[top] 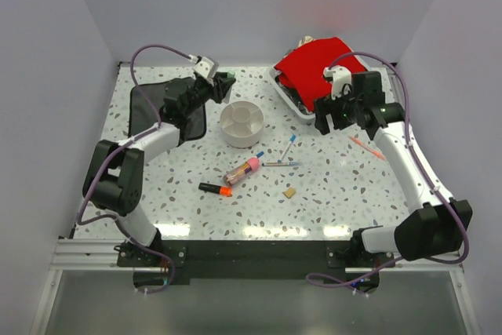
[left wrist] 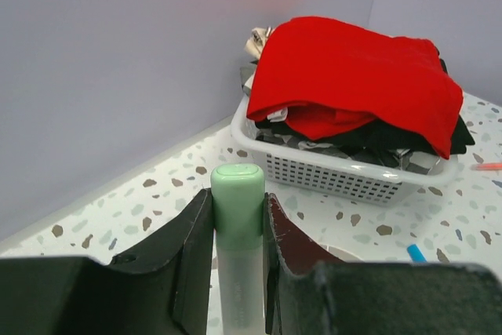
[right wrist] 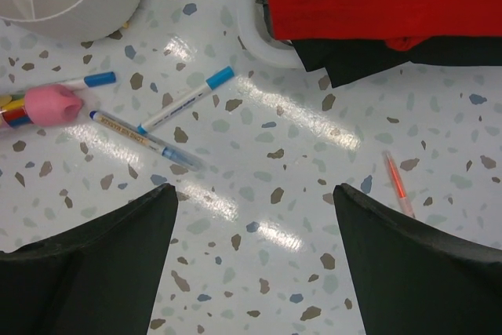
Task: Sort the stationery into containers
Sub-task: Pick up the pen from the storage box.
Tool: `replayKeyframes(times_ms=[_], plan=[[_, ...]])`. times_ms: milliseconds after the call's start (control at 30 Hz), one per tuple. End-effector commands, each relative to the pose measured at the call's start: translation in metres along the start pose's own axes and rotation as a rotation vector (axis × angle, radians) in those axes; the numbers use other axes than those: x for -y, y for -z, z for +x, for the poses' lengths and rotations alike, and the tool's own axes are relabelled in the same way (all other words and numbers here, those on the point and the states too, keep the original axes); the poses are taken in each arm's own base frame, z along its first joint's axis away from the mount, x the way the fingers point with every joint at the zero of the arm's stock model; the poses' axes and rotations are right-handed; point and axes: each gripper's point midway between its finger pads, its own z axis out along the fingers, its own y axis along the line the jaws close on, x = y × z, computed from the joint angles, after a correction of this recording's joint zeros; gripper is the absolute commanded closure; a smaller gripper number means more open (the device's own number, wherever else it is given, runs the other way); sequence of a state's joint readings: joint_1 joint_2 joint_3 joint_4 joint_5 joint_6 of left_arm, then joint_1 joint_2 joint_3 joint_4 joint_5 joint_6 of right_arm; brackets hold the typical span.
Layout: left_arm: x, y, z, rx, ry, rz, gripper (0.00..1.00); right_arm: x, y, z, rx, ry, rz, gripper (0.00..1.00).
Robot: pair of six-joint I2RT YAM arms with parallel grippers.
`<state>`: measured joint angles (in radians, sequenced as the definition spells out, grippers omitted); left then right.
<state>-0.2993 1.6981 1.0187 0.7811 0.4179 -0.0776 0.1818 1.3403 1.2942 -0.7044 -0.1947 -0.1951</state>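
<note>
My left gripper [left wrist: 238, 208] is shut on the pale green highlighter [left wrist: 238, 182], cap pointing out past the fingertips. In the top view that gripper [top: 223, 84] hangs just behind and left of the round off-white divided bowl [top: 241, 123]. On the table in front of the bowl lie the pink-capped tan stick [top: 241, 170], the orange-and-black highlighter [top: 215, 189], blue-tipped pens [top: 288, 147] [top: 281, 164] and a tan eraser [top: 289, 192]. My right gripper [right wrist: 252, 194] is open above bare table, right of the pens [right wrist: 184, 100] and the stick [right wrist: 47, 106].
A white basket [left wrist: 345, 174] heaped with red cloth [left wrist: 353, 76] stands at the back right. A black tray [top: 157, 107] lies at the back left under the left arm. A thin red pen [right wrist: 398, 182] lies right of my right gripper. Walls close in three sides.
</note>
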Motion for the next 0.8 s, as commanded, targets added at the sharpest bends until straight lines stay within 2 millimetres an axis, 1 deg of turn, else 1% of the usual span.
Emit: replayKeyframes(times_ms=[0,200,233,400,500,533,567,633,733,767], plan=[[-0.004,-0.005,-0.006,0.051,-0.004,0.006,1.00,0.009,0.006,-0.021,0.047,0.024,0.032,0.15],[-0.004,-0.008,0.014,0.010,0.018,0.017,1.00,0.007,0.001,-0.014,0.030,0.019,0.023,0.15],[-0.005,-0.008,0.021,-0.004,0.024,0.008,1.00,0.007,0.001,-0.013,0.030,0.019,0.018,0.15],[-0.008,-0.005,0.041,-0.053,0.031,-0.012,1.00,0.006,-0.003,-0.010,0.020,0.016,0.011,0.15],[-0.007,-0.003,0.049,-0.072,0.032,-0.008,1.00,0.005,-0.006,-0.009,0.016,0.015,0.003,0.15],[-0.006,-0.003,0.051,-0.077,0.036,-0.008,0.95,0.004,-0.006,-0.010,0.018,0.015,0.000,0.15],[-0.006,-0.002,0.052,-0.080,0.037,-0.010,0.86,0.004,-0.007,-0.010,0.017,0.011,-0.004,0.15],[-0.008,-0.003,0.054,-0.090,0.043,-0.019,0.84,0.003,-0.008,-0.010,0.018,0.011,-0.008,0.15],[-0.011,-0.002,0.050,-0.088,0.033,-0.033,0.72,0.003,-0.010,-0.011,0.020,0.010,-0.016,0.15],[-0.012,-0.001,0.049,-0.091,0.027,-0.038,0.66,0.001,-0.011,-0.012,0.024,0.012,-0.021,0.15]])
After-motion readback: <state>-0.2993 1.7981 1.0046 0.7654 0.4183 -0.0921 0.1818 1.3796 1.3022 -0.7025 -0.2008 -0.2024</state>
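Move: Below the left hand, which already holds the green-capped highlighter upright, is the round white divided container: its middle lies some 5 cm to the right, about 2 cm back and roughly 16 cm down. The black tray is about 20 cm to the left, level fore and aft; the laundry basket some 29 cm right and 8 cm farther out; the pink-topped tube 18 cm back and 4 cm right. From the right hand the container lies about 27 cm left and 7 cm ahead. Sinking almost straight down by about 6 cm, the left hand lowers the green-capped highlighter towards the left part of the white divided container, quickly at first and then at an easier, steady pace. The wrist tips down by some 10 degrees as it goes, and the fingers keep their pinch on the cap end. ##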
